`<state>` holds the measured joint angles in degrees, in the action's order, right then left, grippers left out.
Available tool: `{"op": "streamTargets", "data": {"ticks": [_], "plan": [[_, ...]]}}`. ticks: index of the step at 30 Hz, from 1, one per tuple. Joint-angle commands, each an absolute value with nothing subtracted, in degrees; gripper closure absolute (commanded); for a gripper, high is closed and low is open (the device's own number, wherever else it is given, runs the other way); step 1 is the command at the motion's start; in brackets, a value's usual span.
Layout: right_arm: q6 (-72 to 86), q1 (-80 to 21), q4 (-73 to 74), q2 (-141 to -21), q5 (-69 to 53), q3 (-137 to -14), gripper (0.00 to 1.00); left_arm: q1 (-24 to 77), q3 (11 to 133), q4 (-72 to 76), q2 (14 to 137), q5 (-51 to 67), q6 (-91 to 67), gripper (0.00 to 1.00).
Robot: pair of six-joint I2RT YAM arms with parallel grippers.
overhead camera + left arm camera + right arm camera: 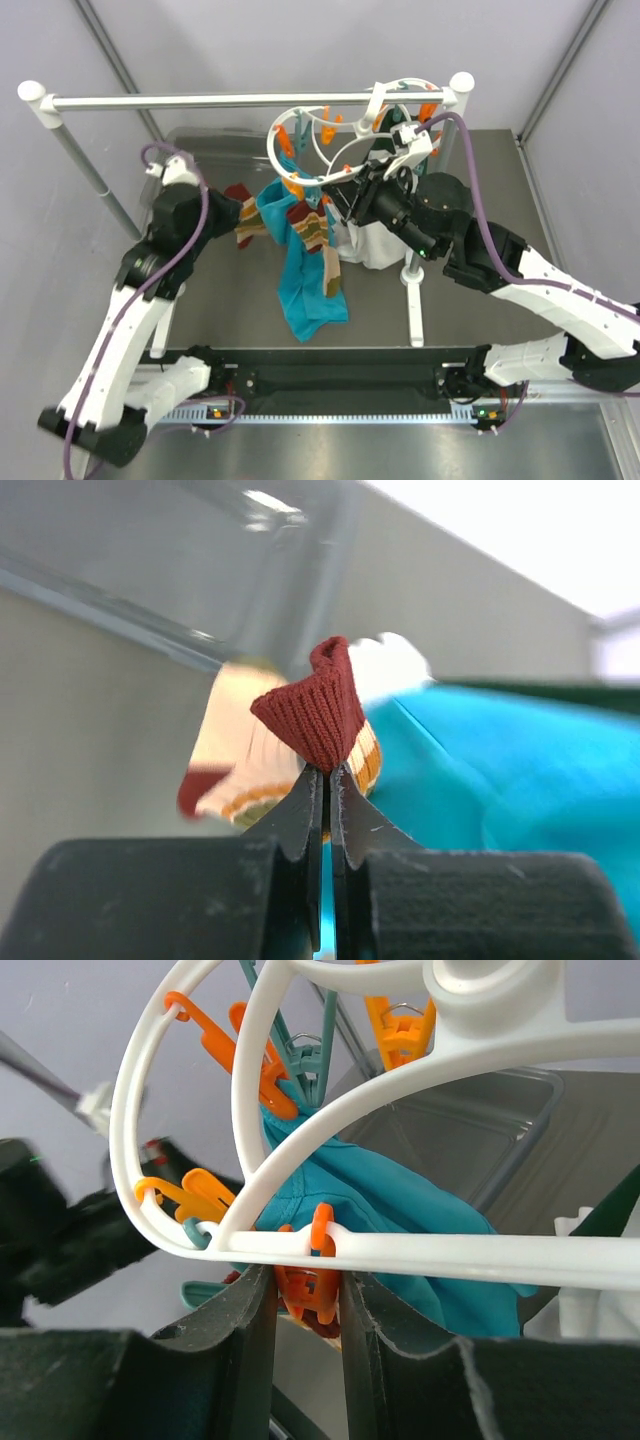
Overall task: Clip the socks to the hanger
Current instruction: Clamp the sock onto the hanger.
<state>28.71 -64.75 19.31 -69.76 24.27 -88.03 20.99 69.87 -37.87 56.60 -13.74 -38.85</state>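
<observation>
The white ring hanger (318,128) with orange and teal clips hangs by its hook from the rail. My left gripper (236,214) is shut on the dark red cuff of one striped tan sock (247,222), held left of the hanger. In the left wrist view the cuff (320,712) sticks up from the closed jaws of the left gripper (327,776). A second sock (312,232) hangs under the hanger's near edge against the teal cloth. My right gripper (308,1288) squeezes an orange clip (318,1295) hanging from the hanger's bar (430,1256). A dark red scrap shows just under that clip.
A large teal cloth (305,275) hangs from the hanger down to the dark table. It also shows in the right wrist view (400,1210). A white cloth (372,245) lies by the right arm. The long white rail (250,100) on poles spans the back. A white post (414,305) stands front right.
</observation>
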Motion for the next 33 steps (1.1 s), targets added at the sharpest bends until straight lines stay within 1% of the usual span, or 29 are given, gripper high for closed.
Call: {"op": "streamTargets", "data": {"ticks": [1,2,3,6,7,10,13,15,16,17,18,19,21,25,29,32,33], "plan": [[29.0,-65.0,27.3,-70.1,22.7,-86.7,1.00,20.9,69.0,-40.1,46.3,-2.0,-34.0,1.00],[28.8,-65.1,27.5,-70.1,22.7,-86.7,1.00,20.9,69.0,-40.0,44.5,-0.4,-33.5,1.00],[28.9,-65.1,27.9,-70.1,22.6,-86.7,1.00,20.9,68.7,-39.6,43.0,5.5,-32.5,1.00],[28.8,-65.1,28.1,-69.9,22.3,-86.7,1.00,20.9,69.4,-38.9,39.0,14.3,-31.2,1.00],[28.8,-65.1,28.3,-69.9,22.2,-86.8,1.00,20.8,69.3,-38.1,38.5,21.2,-30.7,1.00],[28.8,-65.1,28.4,-70.0,22.4,-87.1,1.00,20.9,68.9,-35.2,36.1,31.9,-27.0,1.00],[28.8,-65.1,28.7,-70.2,22.4,-87.5,1.00,20.9,69.4,-33.9,33.7,35.9,-23.6,1.00],[28.9,-65.1,29.2,-70.7,22.2,-88.0,1.00,20.9,68.6,-30.9,31.9,43.1,-24.2,1.00],[29.0,-65.1,29.4,-70.8,22.1,-88.2,1.00,20.9,67.8,-25.0,31.6,46.2,-25.6,1.00],[28.9,-65.1,29.5,-70.8,22.1,-88.2,1.00,20.9,65.3,-21.1,31.3,53.2,-27.7,1.00],[29.0,-65.1,29.6,-70.9,21.9,-88.2,1.00,20.9,64.0,-17.4,31.4,55.9,-32.9,1.00],[29.0,-65.1,29.7,-70.9,21.9,-88.3,1.00,20.9,62.8,-9.4,31.4,57.6,-35.7,1.00],[29.0,-65.2,29.9,-70.9,21.8,-88.5,1.00,20.9,60.0,-4.5,32.1,59.7,-39.8,1.00],[29.2,-65.1,30.3,-71.0,21.4,-88.8,1.00,20.9,59.7,-3.0,35.1,57.9,-39.7,1.00],[29.2,-65.2,31.0,-71.4,21.0,-89.7,1.00,21.0,56.5,5.8,38.0,57.3,-44.1,1.00],[29.1,-65.1,30.9,-71.2,20.7,-89.7,1.00,22.4,56.2,6.8,40.7,55.6,-43.1,1.00],[29.0,-65.1,30.9,-71.3,20.7,-89.8,1.00,24.3,56.1,6.7,42.3,55.2,-41.9,1.00]]}}
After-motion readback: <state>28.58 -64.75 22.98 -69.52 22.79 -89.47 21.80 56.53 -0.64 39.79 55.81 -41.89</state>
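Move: Up and to the right of the left hand, which already holds the second striped sock by its cuff, is the orange-red clip: about 23 cm right, 6 cm back and 14 cm higher. The teal clip sits some 19 cm right, 8 cm back and 12 cm up, with the hung sock below it, near hand height. The yellow-orange clip is roughly 12 cm right, 4 cm back, 14 cm up. For the right hand, the orange-red clip is right between its fingers. Drawing back about 22 cm while rising some 11 and shifting right, the left hand carries the pinched sock clear of the turquoise shirt, then eases a few centimetres forward towards the orange-red clip. Its wrist swings some 70 degrees clockwise and tips up, so the fingers end pointing right. The right hand stays, keeping its hold on the clip. ##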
